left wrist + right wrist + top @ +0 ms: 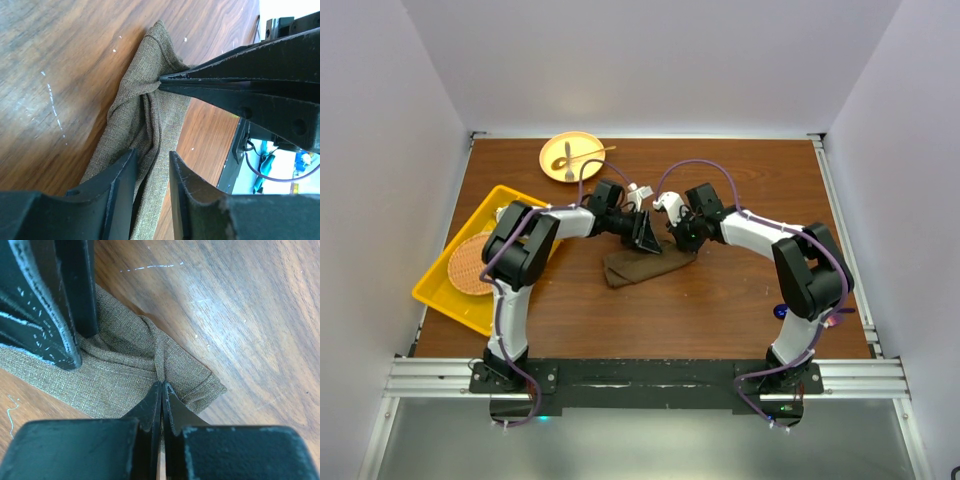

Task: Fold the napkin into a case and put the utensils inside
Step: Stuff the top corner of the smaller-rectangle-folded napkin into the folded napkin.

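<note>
The olive-brown napkin (642, 266) lies bunched in a narrow strip at the middle of the table. My right gripper (161, 385) is shut on a raised pinch of the napkin (125, 370) near its right end. My left gripper (151, 156) stands open, its fingers (125, 175) straddling a fold of the napkin (145, 75) without squeezing it. From above, the left gripper (647, 236) and the right gripper (677, 238) meet over the cloth's far edge. Utensils, a fork (568, 160) among them, rest on the yellow plate (552, 150) at the back.
At the left edge sits a yellow tray (500, 200) holding a round woven mat (470, 266). A small blue object (781, 310) shows beside the right arm, mostly hidden. Bare wooden table (740, 170) surrounds the napkin.
</note>
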Controlling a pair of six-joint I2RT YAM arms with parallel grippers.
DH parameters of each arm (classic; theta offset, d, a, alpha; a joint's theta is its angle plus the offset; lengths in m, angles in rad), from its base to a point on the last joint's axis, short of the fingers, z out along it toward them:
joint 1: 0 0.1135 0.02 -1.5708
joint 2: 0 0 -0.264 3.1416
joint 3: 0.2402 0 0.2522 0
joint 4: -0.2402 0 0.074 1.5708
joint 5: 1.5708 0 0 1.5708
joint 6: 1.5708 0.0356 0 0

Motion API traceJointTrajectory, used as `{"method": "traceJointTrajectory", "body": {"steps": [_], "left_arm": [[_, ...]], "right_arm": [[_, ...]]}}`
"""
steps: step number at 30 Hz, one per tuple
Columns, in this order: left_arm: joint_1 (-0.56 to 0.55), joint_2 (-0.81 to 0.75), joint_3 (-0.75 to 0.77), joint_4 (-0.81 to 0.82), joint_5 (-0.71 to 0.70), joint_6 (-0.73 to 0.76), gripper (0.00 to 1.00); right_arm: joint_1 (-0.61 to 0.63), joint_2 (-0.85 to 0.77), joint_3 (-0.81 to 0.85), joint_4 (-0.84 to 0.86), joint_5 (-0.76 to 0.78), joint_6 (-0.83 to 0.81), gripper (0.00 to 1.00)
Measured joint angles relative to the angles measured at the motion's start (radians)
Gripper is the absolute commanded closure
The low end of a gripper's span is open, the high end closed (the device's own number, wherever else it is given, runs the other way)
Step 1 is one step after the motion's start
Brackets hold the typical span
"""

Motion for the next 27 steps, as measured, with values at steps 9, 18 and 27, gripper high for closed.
{"method": "traceJointTrajectory", "body": {"steps": [9, 18, 27], "left_arm": [[-0.031, 0.0, 0.014, -0.027, 0.0, 0.035, 1.0], [-0.038, 0.003, 0.078, -0.031, -0.008, 0.038, 1.0], [-0.036, 0.077, 0.101, -0.061, -0.043, 0.035, 1.0]], "right_arm": [[-0.007, 0.0, 0.015, -0.031, -0.008, 0.0, 1.0], [-0.013, -0.041, 0.03, -0.079, -0.035, 0.0, 1.0], [-0.014, -0.047, 0.056, -0.119, -0.051, 0.0, 1.0]]}}
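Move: The mouth of the folded napkin, where the loose top corner is being tucked, lies about 2 cm to the left hand's right, 1 cm ahead and 2 cm below. The napkin's right end is some 11 cm right and 3 cm below, its left end about 10 cm left and 4 cm back. The right hand already pinches the upper layer; from it the mouth is about 6 cm left, 2 cm back and 1 cm lower. The napkin's loose fold at the pocket mouth is what the left fingers shut over while easing about 1 cm back and right. Closed, they rise nearly 2 cm, swing forward and press down some 3 cm into the mouth, beside the right hand. Meanwhile the right hand keeps its pinch and lifts the upper layer about 2.5 cm. ##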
